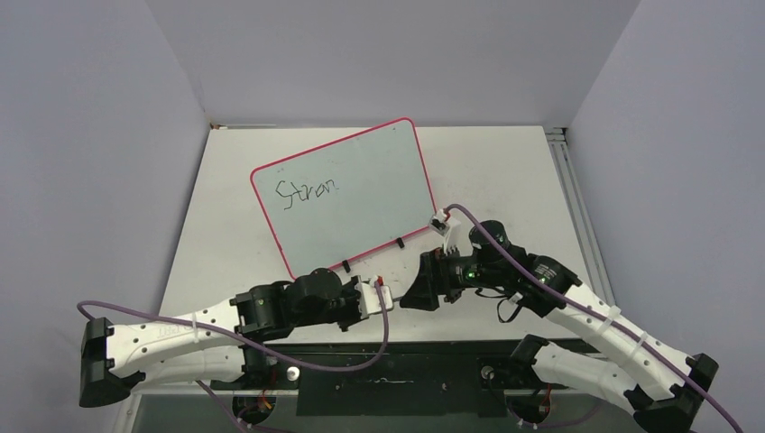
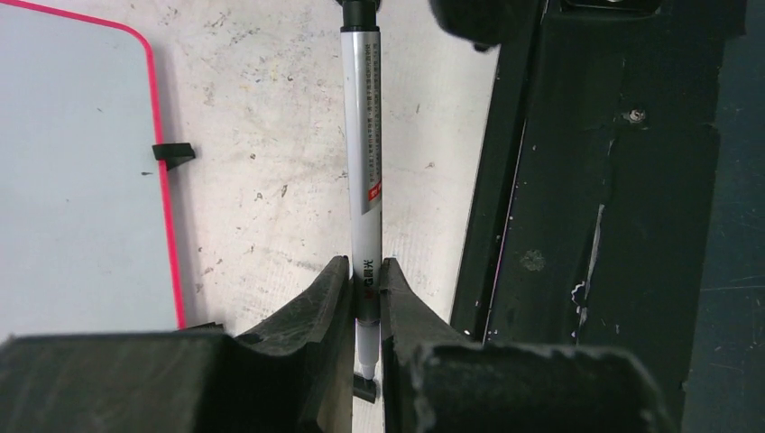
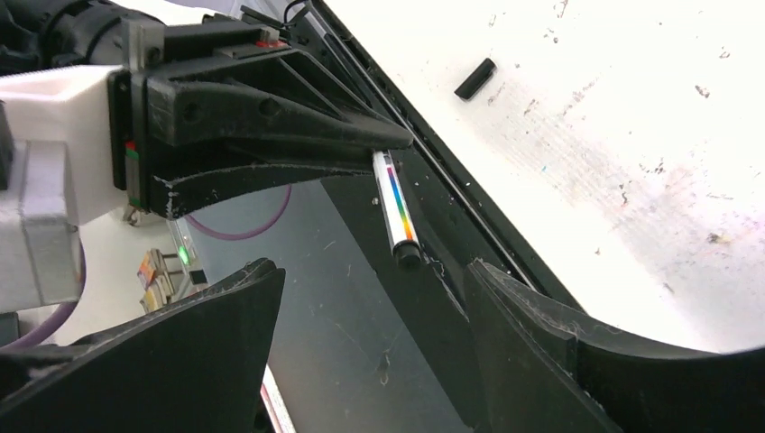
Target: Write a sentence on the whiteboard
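Note:
The whiteboard (image 1: 361, 180), pale with a pink-red rim, lies tilted on the table; its corner (image 2: 72, 180) shows in the left wrist view. Of the sentence (image 1: 307, 191), thin black script reading about "Stron" is on the board. My left gripper (image 2: 365, 271) is shut on a white-and-grey marker (image 2: 364, 162), whose tip points back between the fingers. In the top view that left gripper (image 1: 386, 290) sits near the table's front edge. My right gripper (image 3: 374, 271) stands open just past the marker's black end (image 3: 397, 207), touching nothing. It faces the left one (image 1: 413, 290).
Small black feet (image 2: 171, 153) (image 3: 475, 78) stick out from the board's near rim. The black frame at the table's front edge (image 2: 586, 225) runs right beside the marker. Purple cables (image 1: 505, 253) loop over both arms. Grey walls close in the table on three sides.

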You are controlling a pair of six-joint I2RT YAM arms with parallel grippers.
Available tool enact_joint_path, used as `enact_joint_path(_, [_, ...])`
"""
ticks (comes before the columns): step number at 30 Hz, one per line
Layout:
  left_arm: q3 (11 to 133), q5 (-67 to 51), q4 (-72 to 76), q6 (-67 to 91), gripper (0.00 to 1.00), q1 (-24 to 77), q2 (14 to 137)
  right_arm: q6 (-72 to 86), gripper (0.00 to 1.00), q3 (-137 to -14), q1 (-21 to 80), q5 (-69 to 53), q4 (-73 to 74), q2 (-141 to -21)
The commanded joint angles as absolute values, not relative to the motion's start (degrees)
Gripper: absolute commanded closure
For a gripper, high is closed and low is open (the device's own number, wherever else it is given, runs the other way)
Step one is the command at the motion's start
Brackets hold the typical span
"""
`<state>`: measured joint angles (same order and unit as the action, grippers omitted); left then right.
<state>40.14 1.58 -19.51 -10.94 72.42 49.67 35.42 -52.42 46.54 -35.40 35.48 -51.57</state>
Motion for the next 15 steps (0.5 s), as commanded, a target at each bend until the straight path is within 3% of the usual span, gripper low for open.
enact_joint_path(1, [43.1, -5.4, -19.0, -9.4, 1.00, 70.6, 50.2, 41.1, 0.28, -48.8, 48.9, -29.8, 26.7, -51.1])
enact_joint_path(15, [43.8, -8.6, -19.5, -8.9, 1.00, 69.4, 52.8, 42.6, 0.54, -46.3, 53.3, -31.3, 21.4, -55.7])
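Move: The marker stands slanting up out of the left fingers, its middle some 3 cm above the left hand point and 2 cm to its right. From the right hand, that middle lies about 4 cm to the left, 2 cm ahead and 3 cm lower. The loose black cap lies on the table about 12 cm left of the right hand, 6 cm ahead and 22 cm below; the whiteboard's middle is roughly 35 cm ahead of it, 12 cm left and 14 cm down. Lower the right gripper about 3 cm and carry it nearly as far left onto the marker's rear half, closing its wide-open fingers to about half so they straddle the barrel without clamping it yet. Keep the left fingers shut on the marker near its writing end, easing that hand down and back some 2 cm with a slight tilt. ##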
